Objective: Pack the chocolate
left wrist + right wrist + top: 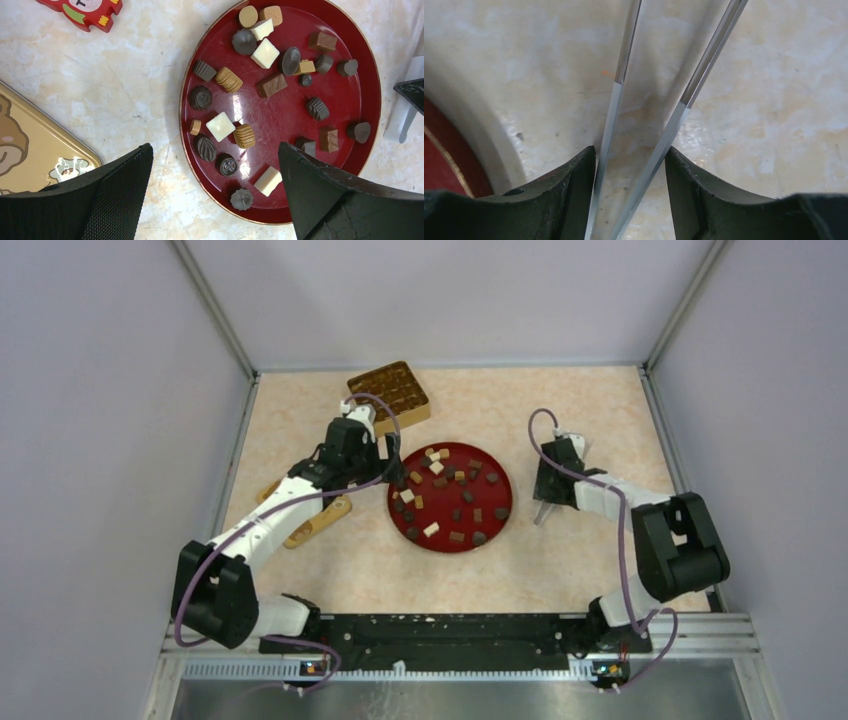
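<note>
Several pieces of chocolate (438, 468), dark, tan and white, lie scattered on a round red plate (508, 502). The left wrist view looks down on the chocolate (220, 126) and the plate (280, 115). My left gripper (215, 155) hangs open above the plate's left rim, with nothing between its fingers. To the right of the plate, my right gripper (630, 152) holds a pair of metal tongs (611, 115), both blades pressed between its fingers and pointing down at the table. From the top view the right gripper (548, 490) holds the tongs (541, 512) just off the plate's right edge.
A brown gridded chocolate box (390, 395) sits at the back behind the left gripper (385, 455). The bear-printed tan lid (35, 150) lies left of the plate, partly under the left arm. A red-and-white item (82, 10) lies nearby. The plate's rim (444, 165) shows left of the tongs.
</note>
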You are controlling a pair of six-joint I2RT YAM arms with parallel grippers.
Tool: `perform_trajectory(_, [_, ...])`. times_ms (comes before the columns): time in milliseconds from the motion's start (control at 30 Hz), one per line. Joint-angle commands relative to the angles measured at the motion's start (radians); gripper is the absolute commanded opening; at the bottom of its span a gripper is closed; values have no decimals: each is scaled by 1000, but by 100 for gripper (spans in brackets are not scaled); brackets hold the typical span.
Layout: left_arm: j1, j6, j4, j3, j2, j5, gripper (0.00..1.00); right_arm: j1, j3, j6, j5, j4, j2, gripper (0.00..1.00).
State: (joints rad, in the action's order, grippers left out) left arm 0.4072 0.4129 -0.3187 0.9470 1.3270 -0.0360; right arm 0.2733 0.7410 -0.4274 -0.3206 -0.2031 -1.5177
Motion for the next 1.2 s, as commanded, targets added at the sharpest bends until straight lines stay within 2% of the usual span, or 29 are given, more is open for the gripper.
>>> perform_trajectory(0, [-4, 13, 1, 30, 3, 8, 99, 54, 43, 126, 39, 3, -28, 53])
perform_trajectory(167, [-4, 18, -8, 31, 2, 10, 99, 58, 8, 130, 42, -1, 6, 55])
perform_trajectory(300, [-4, 16, -7, 31, 1, 9, 99, 48, -5, 91, 13, 13, 6, 71])
perform_trajectory(400, [-4, 11, -13, 44, 5, 8, 99, 46, 41, 34, -32, -2, -23, 77])
perform_trajectory(800, [-4, 6, -28, 36, -22, 27, 99, 43, 146, -201, -61, -27, -109, 73])
perform_trajectory(967, [-4, 7, -33, 32, -23, 27, 99, 54, 133, -215, -84, -17, -107, 74])
perform_trajectory(1167, [-4, 8, -35, 33, -27, 27, 99, 40, 134, -141, -47, 62, -130, 74])
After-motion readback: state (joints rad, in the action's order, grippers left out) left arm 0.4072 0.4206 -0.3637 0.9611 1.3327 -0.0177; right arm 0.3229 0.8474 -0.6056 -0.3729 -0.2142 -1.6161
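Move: The right fingers straddle the tongs near their near end; the tongs' middle is about 4 cm ahead, 2 cm to the right and 1 cm below. The red tray's middle lies level with this hand, some 20 cm to its left, and its nearest dark chocolate about 10 cm left and 3 cm back. From the left hand the tongs lie roughly 33 cm right, 4 cm ahead and 13 cm lower. The right hand shifts 2 cm left, opens its fingers around the tongs, then slides 2.5 cm forward, turning clockwise. ##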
